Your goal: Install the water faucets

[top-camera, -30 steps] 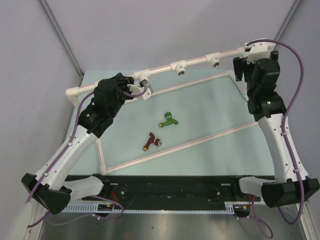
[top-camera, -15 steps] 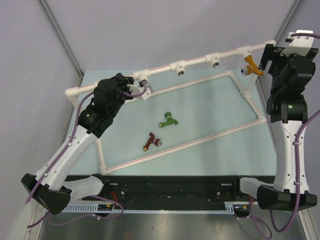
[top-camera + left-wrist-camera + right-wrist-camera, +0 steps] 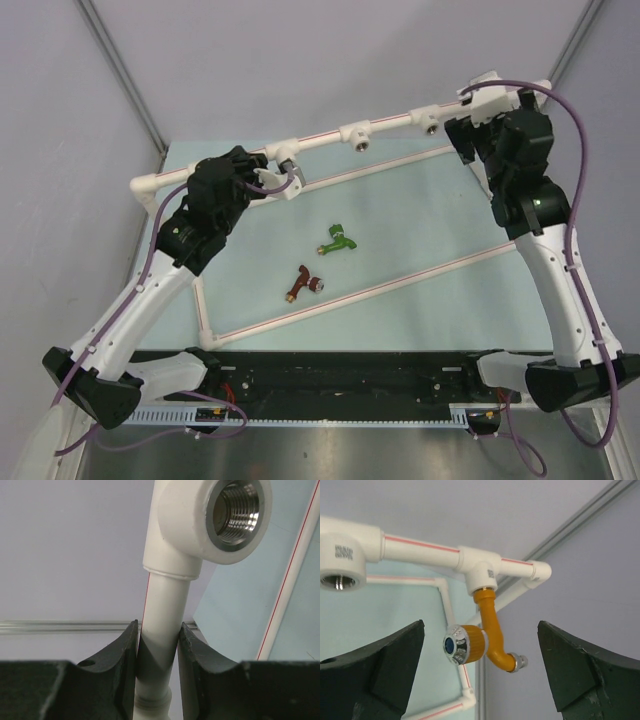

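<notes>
The orange-yellow faucet (image 3: 487,630) hangs screwed into the end tee socket (image 3: 482,577) of the white pipe frame (image 3: 390,122). My right gripper (image 3: 481,627) is open, with its fingers wide on either side of the faucet and not touching it. In the top view the right gripper (image 3: 475,125) hides this faucet. The green faucet (image 3: 338,240) and the red-brown faucet (image 3: 305,284) lie loose on the mat inside the frame. My left gripper (image 3: 158,640) is shut on the frame's top pipe (image 3: 162,615), just below an empty threaded socket (image 3: 235,515). It also shows in the top view (image 3: 268,170).
Two more empty tee sockets (image 3: 358,135) (image 3: 432,122) sit along the raised top rail. The frame's lower pipes (image 3: 380,290) cross the light green mat (image 3: 420,220). Grey walls stand close behind and to the right.
The right arm swung out to the right, baring the orange faucet on the frame, then came back over it with its jaws open. The left arm has not moved.
</notes>
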{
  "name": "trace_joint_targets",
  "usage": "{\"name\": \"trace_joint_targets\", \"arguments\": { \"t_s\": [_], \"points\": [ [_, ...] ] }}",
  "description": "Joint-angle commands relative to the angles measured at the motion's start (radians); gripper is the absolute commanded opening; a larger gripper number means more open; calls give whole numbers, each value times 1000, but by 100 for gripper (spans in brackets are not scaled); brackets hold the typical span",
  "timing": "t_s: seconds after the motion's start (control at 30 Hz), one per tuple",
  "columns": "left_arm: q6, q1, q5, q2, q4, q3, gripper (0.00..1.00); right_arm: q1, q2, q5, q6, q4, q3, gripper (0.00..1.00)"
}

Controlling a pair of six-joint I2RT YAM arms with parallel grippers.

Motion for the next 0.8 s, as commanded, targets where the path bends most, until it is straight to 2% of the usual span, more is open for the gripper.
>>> {"name": "trace_joint_targets", "arguments": {
  "t_s": [0.0, 0.03, 0.13, 0.4, 0.5, 0.67, 0.77],
  "points": [
    [-93, 23, -44, -4, -79, 13, 0, 71, 54, 220, -194, -21, -24, 100],
    [-93, 23, -44, -4, -77, 13, 0, 84, 62, 303, -221, 16, -47, 100],
    [-92, 23, -44, -5, -77, 14, 0, 110, 90, 410, -300, 89, -75, 100],
    [-92, 23, -46, -5, -77, 11, 0, 115, 133, 554, -386, 225, -110, 97],
    [-93, 23, -46, -5, -77, 13, 0, 107, 133, 565, -375, 258, -110, 92],
    [-92, 23, -47, -4, -76, 11, 0, 95, 99, 551, -331, 280, -110, 72],
    [-92, 23, -47, -4, -76, 13, 0, 66, 67, 522, -259, 286, -110, 50]
  ]
}}
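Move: The yellow faucet's silver-tipped handle lies about 4 cm ahead of the right hand, 3 cm to its right and 5 cm below it. The white tee the faucet hangs from is some 8 cm ahead, 1 cm left and 2 cm up; the next empty tee is roughly 5 cm ahead, 14 cm left and 2 cm up. From the left hand, the handle is about 6 cm ahead, 46 cm right and 5 cm down. Right hand sinks about 4 cm, moving right and forward, rolls and swings clockwise, fingers narrowing around the faucet handle. ##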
